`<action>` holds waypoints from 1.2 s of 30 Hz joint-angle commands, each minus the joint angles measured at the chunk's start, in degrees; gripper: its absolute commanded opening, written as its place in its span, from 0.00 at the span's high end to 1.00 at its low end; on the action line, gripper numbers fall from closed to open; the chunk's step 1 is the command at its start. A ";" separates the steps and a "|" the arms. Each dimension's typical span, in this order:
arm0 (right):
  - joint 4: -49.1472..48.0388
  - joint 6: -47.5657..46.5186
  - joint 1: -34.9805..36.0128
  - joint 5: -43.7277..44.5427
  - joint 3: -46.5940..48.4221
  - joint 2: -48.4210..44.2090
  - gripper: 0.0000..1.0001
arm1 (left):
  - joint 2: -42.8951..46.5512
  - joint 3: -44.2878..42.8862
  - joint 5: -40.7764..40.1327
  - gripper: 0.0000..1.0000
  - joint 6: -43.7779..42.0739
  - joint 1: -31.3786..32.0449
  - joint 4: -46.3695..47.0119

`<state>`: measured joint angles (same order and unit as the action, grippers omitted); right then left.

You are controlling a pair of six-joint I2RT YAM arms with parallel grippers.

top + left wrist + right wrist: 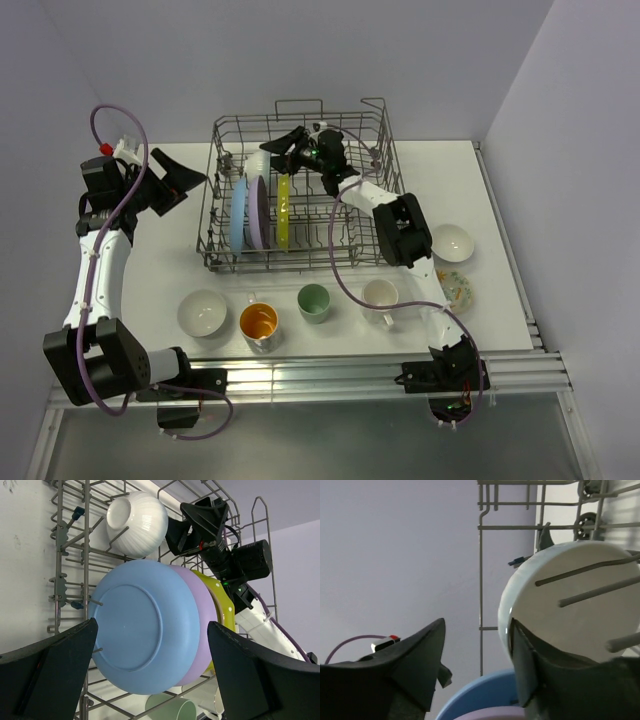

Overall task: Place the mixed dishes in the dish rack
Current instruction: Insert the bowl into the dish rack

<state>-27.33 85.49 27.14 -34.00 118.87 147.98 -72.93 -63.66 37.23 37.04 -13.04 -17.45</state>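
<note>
The dish rack (pixel 213 252) holds a blue plate (pixel 238 212), a lavender plate (pixel 256 212) and a yellow-green plate (pixel 284 210) upright in a row. A white bowl (pixel 256 163) rests on its side on the tines behind them. My right gripper (pixel 288 148) is at that bowl (pixel 570 605) with its jaws apart. One finger lies against the bowl's rim and the other stands clear, so my right gripper (pixel 477 645) is open. My left gripper (pixel 185 185) hangs wide open left of the rack, facing the blue plate (pixel 145 635).
On the table in front of the rack stand a white bowl (pixel 202 312), an orange-inside cup (pixel 259 323), a pale green cup (pixel 313 302) and a white mug (pixel 380 296). Another white bowl (pixel 451 242) and a floral plate (pixel 457 290) sit to the right.
</note>
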 commanded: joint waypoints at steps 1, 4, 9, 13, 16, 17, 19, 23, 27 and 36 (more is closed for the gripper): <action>7.56 -2.08 1.34 -2.65 -0.75 2.75 0.36 | 1.21 -1.73 0.56 0.01 -1.18 0.29 1.19; 5.72 -4.27 1.25 -3.27 0.48 2.40 0.32 | 1.73 -1.56 -0.05 0.01 -1.27 0.29 1.28; 18.76 -15.78 1.25 0.06 6.88 0.56 0.04 | 3.23 -1.64 -2.78 0.01 -2.14 0.29 0.23; 22.66 -20.79 0.73 2.62 7.43 -1.73 0.00 | 4.81 -1.91 -4.80 0.01 -2.85 0.29 -0.65; 24.96 -23.34 0.55 3.85 6.99 -3.04 0.00 | 6.04 -1.29 -6.12 0.01 -3.11 0.29 -1.27; 25.48 -24.05 0.46 4.37 6.90 -3.40 0.00 | 6.65 -0.77 -6.29 0.01 -3.11 0.29 -1.27; 26.89 -26.76 0.38 5.08 6.99 -4.28 0.00 | 7.70 -0.24 -6.73 0.01 -3.20 0.38 -1.44; 30.41 -31.78 0.37 7.10 8.13 -5.33 0.00 | 9.38 0.99 -7.44 0.01 -3.55 0.29 -1.88; 33.83 -37.32 0.64 11.31 10.50 -6.21 0.00 | 10.70 1.17 -8.67 0.01 -4.25 0.29 -3.55; 34.01 -45.58 0.11 11.76 11.38 -10.43 0.00 | 14.47 2.05 -16.13 0.01 -4.87 0.29 -9.18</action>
<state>5.15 46.83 29.54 -27.73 128.22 142.28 -61.47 -62.02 24.88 33.47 -12.93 -25.19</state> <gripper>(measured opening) 0.994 0.992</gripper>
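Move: The white bowl already stands on edge in the rack; its middle is level with the right hand forward and back, some 4 cm to its left and 5 cm below. The blue plate stands about 15 cm back and 8 cm left of the right hand, the purple plate 15 cm back and 3 cm left, the yellow plate 15 cm back and 3 cm right. From the left hand, the bowl lies roughly 16 cm ahead, 15 cm right and 14 cm below. Finish spreading the right fingers, already half open at the bowl's rim, to full width while lifting barely 2 cm. Then ease back down and slightly back beside the rim, rolling the wrist about 30 degrees and tipping the fingers downward. Meanwhile draw the wide-open left gripper back about 4 cm and a little left, away from the plates, rising first and then sinking partway. ##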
